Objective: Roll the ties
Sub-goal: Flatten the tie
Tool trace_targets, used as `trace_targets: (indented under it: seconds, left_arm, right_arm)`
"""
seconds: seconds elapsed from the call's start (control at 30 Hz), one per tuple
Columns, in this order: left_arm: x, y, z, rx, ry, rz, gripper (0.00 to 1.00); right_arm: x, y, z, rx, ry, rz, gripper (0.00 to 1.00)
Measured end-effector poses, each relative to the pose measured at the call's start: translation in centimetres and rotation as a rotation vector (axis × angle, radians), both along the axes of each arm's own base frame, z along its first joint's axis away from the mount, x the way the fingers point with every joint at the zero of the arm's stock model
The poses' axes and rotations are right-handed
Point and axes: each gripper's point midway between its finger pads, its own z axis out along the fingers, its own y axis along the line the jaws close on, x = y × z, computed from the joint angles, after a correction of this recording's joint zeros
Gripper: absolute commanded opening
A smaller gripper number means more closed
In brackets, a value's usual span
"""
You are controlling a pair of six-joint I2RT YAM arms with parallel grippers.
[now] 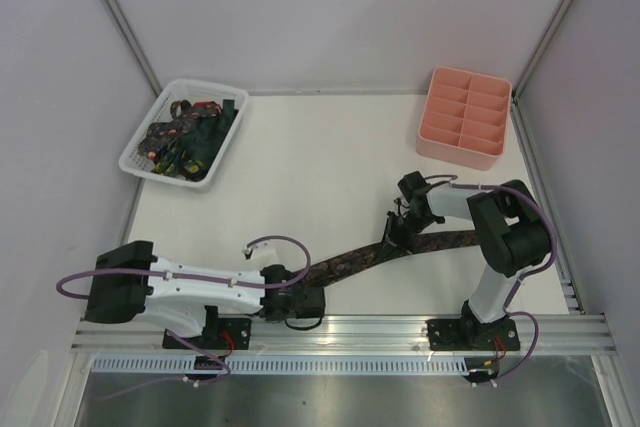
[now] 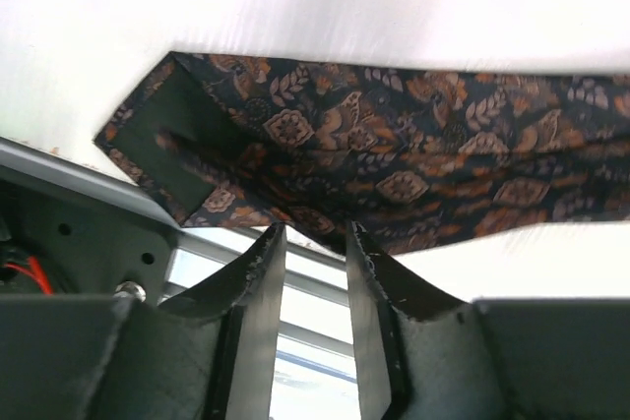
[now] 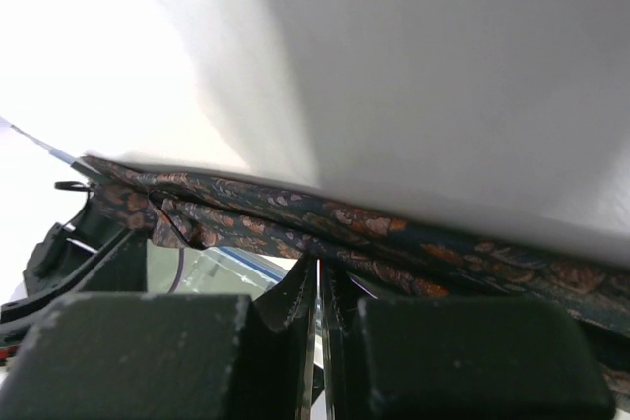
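A brown patterned tie [image 1: 360, 257] lies stretched across the near part of the white table, from my left gripper to my right one. My left gripper [image 1: 315, 297] sits at the tie's wide end by the front edge. In the left wrist view the left gripper [image 2: 313, 233] stands open, with daylight between its fingers and the tie [image 2: 394, 154] just past the tips. The tie's pointed end is turned over and shows dark lining. My right gripper [image 1: 393, 236] is further along the tie. In the right wrist view the right gripper [image 3: 320, 265] is shut on the tie's [image 3: 345, 218] edge.
A white lattice basket [image 1: 135, 152] at the back left holds several more ties [image 1: 190, 137], dark green with coloured marks. A pink compartment tray [image 1: 462, 147] stands at the back right. An aluminium rail [image 1: 400, 325] runs along the front edge, right beside the left gripper.
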Motion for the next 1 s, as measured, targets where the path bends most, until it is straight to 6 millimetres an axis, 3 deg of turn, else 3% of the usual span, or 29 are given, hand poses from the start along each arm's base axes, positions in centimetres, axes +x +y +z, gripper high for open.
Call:
trace_targets:
  seconds: [0.13, 0.27, 0.4, 0.5, 0.57, 0.7, 0.87, 1.0]
  left_arm:
    - [-0.3, 0.4, 0.6, -0.001, -0.036, -0.010, 0.28]
    - [0.0, 0.1, 1.9, -0.053, -0.083, -0.052, 0.01]
    - [1.0, -0.7, 4.6, -0.159, -0.151, -0.100, 0.01]
    - [2.1, -2.7, 8.0, -0.330, -0.222, -0.195, 0.00]
    - [3.0, -3.2, 9.2, -0.393, -0.243, -0.197, 0.00]
    - [6.2, -3.6, 11.1, -0.512, -0.268, -0.183, 0.00]
    - [9.3, -4.2, 9.1, -0.512, -0.143, -0.210, 0.00]
    - [8.3, -6.3, 4.3, -0.465, 0.100, -0.322, 0.01]
  right_arm:
    - [0.5, 0.3, 0.0, 0.021, -0.015, -0.004, 0.09]
    - [0.9, 0.3, 0.2, 0.035, -0.026, -0.011, 0.09]
    - [1.1, 0.2, 0.5, 0.042, -0.042, -0.010, 0.10]
    - [0.7, -0.4, 0.7, 0.010, -0.026, -0.015, 0.11]
    - [0.1, -1.1, 0.7, -0.031, -0.009, -0.016, 0.11]
    - [-0.1, -2.6, 1.6, -0.127, -0.033, 0.001, 0.11]
    - [2.8, -3.4, 2.6, -0.207, -0.143, 0.017, 0.11]
    - [3.3, -3.9, 2.0, -0.251, -0.158, 0.022, 0.11]
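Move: The left hand, fingers a third open and empty, stands just over the tie's near edge; the nearer stretch of the tie that it heads over lies about 4 cm ahead, 9 cm to its right and 3 cm below. The tie's wide end is some 5 cm to the left, level with it; the stretch under the right gripper is some 11 cm ahead and 26 cm right. The right hand has the tie directly beneath its fingertips, about 1 cm down. The left hand leaves the tie's wide end, shutting its empty fingers as it rises about 11 cm, then swings forward and right over the tie and sinks again by some 7 cm, ending clear above the far edge of the middle stretch with its fingertips turned some 30 degrees to lean right. The right hand, low at the tie with its fingers still almost shut, edges forward and back about a centimetre, then lifts a couple of centimetres and shifts about 4 cm right and 3 cm forward along the tie; whether it still grips any cloth can't be seen. ##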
